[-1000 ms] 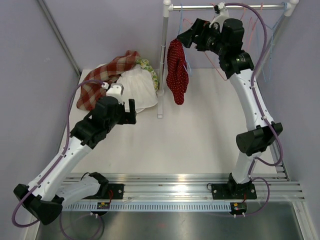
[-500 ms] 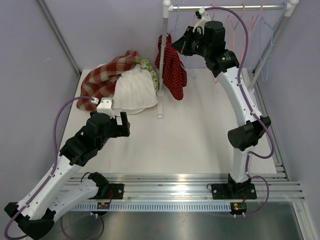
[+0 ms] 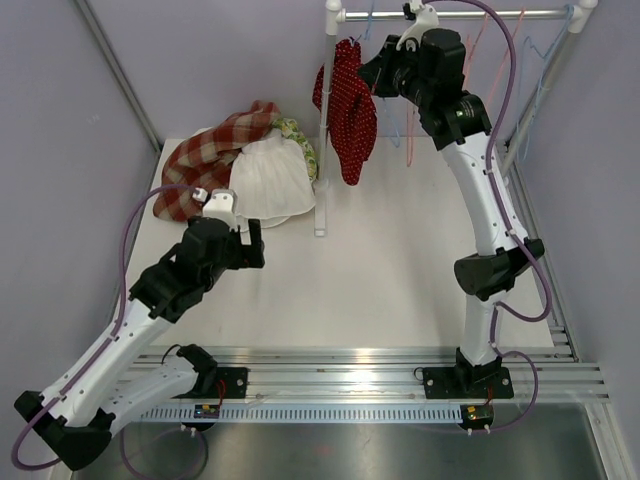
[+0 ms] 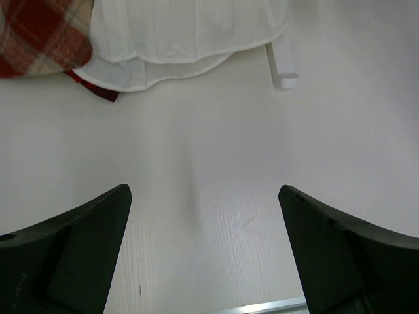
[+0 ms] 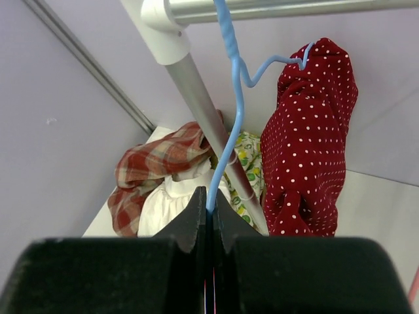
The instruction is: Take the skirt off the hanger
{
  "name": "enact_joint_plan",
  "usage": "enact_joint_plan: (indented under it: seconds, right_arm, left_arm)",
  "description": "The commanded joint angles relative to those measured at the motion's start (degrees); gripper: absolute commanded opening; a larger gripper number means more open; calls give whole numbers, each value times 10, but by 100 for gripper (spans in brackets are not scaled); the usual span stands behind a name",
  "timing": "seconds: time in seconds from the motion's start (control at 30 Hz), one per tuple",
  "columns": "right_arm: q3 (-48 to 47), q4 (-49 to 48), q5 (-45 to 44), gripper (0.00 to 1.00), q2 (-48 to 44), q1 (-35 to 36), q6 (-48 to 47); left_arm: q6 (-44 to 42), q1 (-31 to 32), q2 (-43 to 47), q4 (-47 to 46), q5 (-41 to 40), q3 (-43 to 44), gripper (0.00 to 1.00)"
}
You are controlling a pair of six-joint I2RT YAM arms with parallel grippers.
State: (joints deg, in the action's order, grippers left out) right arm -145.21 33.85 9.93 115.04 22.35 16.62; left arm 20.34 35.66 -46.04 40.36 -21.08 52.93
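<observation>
A red skirt with white dots (image 3: 347,108) hangs from a blue hanger (image 5: 232,104) by the rail's left end; it shows in the right wrist view (image 5: 308,137) too. My right gripper (image 5: 209,208) is shut on the blue hanger's wire, high beside the rail (image 3: 450,14); in the top view it sits just right of the skirt (image 3: 372,72). My left gripper (image 4: 204,209) is open and empty, low over the bare table, in front of the clothes pile; it shows in the top view (image 3: 250,243).
A pile of a plaid garment (image 3: 205,155), a white one (image 3: 265,178) and a floral one (image 3: 298,140) lies at the back left. The rack's white post (image 3: 324,120) stands mid-table. Several empty hangers (image 3: 500,60) hang on the rail's right part.
My right gripper has swung the hanger and skirt left and up toward the rail's left end. My left arm drew back toward the near left, then edged forward.
</observation>
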Motion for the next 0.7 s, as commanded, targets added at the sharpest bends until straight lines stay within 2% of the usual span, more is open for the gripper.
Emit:
enact_joint_plan:
  seconds: [0.0, 0.07, 0.13, 0.3, 0.47, 0.57, 0.67]
  right_arm:
    - [42, -69, -36, 0, -67, 1, -26]
    - [84, -79, -40, 0, -94, 1, -21]
    - [160, -101, -39, 0, -142, 1, -10]
    - [305, -143, 4, 0, -245, 1, 28]
    - [353, -137, 31, 0, -321, 1, 50]
    - [343, -113, 39, 0, -350, 1, 54]
    - [341, -100, 49, 0, -374, 1, 57]
  left_arm:
    - [-34, 3, -38, -68, 11, 71, 99]
    - [-45, 3, -66, -101, 41, 108, 99]
    - [-66, 4, -80, -137, 112, 124, 99]
    - [-100, 4, -126, -319, 272, 118, 99]
    - [-94, 5, -200, -442, 332, 125, 99]
    - [-68, 6, -247, -505, 378, 127, 99]
    - [-41, 12, -289, -548, 385, 137, 99]
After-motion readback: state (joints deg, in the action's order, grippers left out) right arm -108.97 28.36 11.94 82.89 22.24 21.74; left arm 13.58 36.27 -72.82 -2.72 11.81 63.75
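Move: The polka-dot skirt hangs from the blue hanger that the right fingers already pinch; its middle lies about 16 cm ahead of the right hand, 3 cm to the left and 18 cm below. The rack's left post stands some 10 cm ahead and 8 cm left of that hand. From the empty left hand, the skirt is roughly 32 cm ahead, 19 cm to the right and 8 cm higher; the white skirt on the pile lies about 25 cm ahead, 2 cm right and 15 cm below. The skirt on its blue hanger is drawn back towards the bases by the right hand, which keeps its pinch and pulls about 13 cm, a little to the right, dipping slightly and then rising. The left hand, open throughout, swings some 18 cm right, also forward and up, towards the skirt's hem, turning about 35 degrees clockwise and levelling its fingers, without touching the skirt. ##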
